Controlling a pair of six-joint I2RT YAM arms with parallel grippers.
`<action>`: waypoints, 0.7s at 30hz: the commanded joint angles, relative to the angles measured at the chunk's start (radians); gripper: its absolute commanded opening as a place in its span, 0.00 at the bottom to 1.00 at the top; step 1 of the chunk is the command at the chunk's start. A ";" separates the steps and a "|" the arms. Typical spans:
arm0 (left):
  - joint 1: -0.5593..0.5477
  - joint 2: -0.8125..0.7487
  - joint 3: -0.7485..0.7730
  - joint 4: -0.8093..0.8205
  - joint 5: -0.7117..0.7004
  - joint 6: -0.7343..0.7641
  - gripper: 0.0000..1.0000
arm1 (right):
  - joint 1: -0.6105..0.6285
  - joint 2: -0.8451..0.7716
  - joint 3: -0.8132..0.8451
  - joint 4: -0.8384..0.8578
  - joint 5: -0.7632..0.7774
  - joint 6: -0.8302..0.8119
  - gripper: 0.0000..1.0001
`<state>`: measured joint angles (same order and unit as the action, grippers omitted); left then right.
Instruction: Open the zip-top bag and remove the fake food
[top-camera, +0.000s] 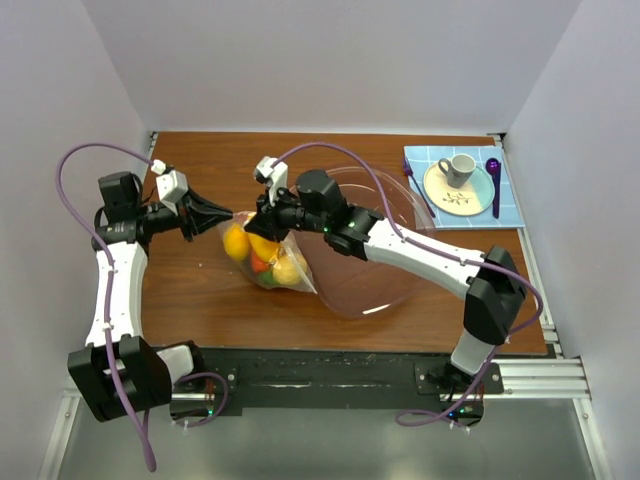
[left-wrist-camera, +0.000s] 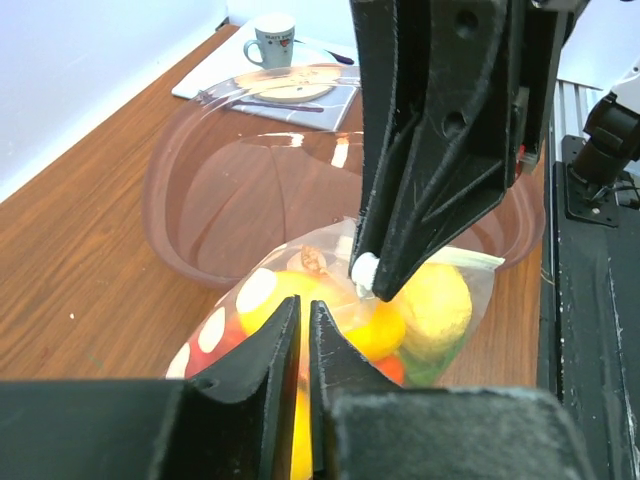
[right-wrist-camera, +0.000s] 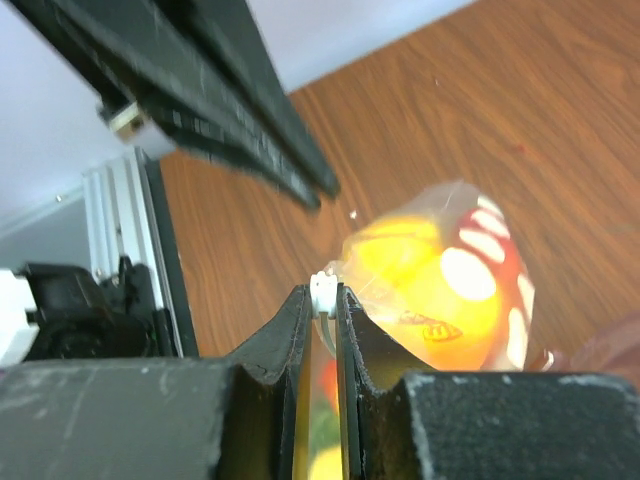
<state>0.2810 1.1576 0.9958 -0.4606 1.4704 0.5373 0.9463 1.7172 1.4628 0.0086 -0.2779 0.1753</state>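
Observation:
The zip-top bag (top-camera: 292, 277) hangs lifted just above the wooden table, between my two grippers. Inside it the fake food (top-camera: 262, 255) shows as yellow, orange and red pieces. My left gripper (top-camera: 228, 215) is nearly shut beside the bag's left edge, and the wrist view shows its jaws (left-wrist-camera: 304, 303) almost together with no plastic between them. My right gripper (top-camera: 258, 218) is shut on the bag's small white zip slider (right-wrist-camera: 324, 286), at the top of the bag. In the left wrist view that slider (left-wrist-camera: 362, 268) sits at the right gripper's fingertips, above a yellow fruit (left-wrist-camera: 440, 305).
A large pink-tinted transparent bowl (top-camera: 400, 260) stands just right of the bag, under my right arm. At the back right, a blue placemat (top-camera: 510, 210) carries a plate (top-camera: 440, 195), a mug (top-camera: 460, 168), a fork and a purple spoon (top-camera: 494, 185).

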 joint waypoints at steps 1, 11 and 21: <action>0.001 0.002 0.023 0.013 0.229 -0.013 0.16 | 0.003 -0.048 -0.027 -0.006 0.037 -0.033 0.00; -0.003 -0.111 -0.085 0.126 0.231 -0.039 0.64 | 0.003 -0.019 0.099 -0.059 0.019 -0.034 0.00; -0.005 -0.098 -0.033 0.096 0.232 -0.001 0.64 | 0.005 0.027 0.206 -0.075 -0.043 0.006 0.00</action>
<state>0.2798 1.0294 0.8909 -0.2993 1.4765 0.4671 0.9482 1.7313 1.6119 -0.0727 -0.2810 0.1593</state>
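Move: Some 4 cm to the right of the left fingertips, 2 cm back and roughly level, the bag's white zip slider sits in the right fingers' grip; the left fingers are nearly shut. From the right hand, the left fingertips, beside which the slider is raised, lie about 4 cm left and 2 cm ahead, at about its own height. The fake food bulges some 12 cm below the right hand, 2 cm back and 2 cm right; the plastic tub stands around 21 cm right, 6 cm ahead and 20 cm lower. Opening wide from nearly shut, the left fingers then draw back about 2 cm, clear of the bag, the hand tipping slightly up. After barely sinking and pausing, the right hand climbs straight up some 4.5 cm, keeping its pinch on the white slider and pulling the bag's zip end up beside the open left fingers. ##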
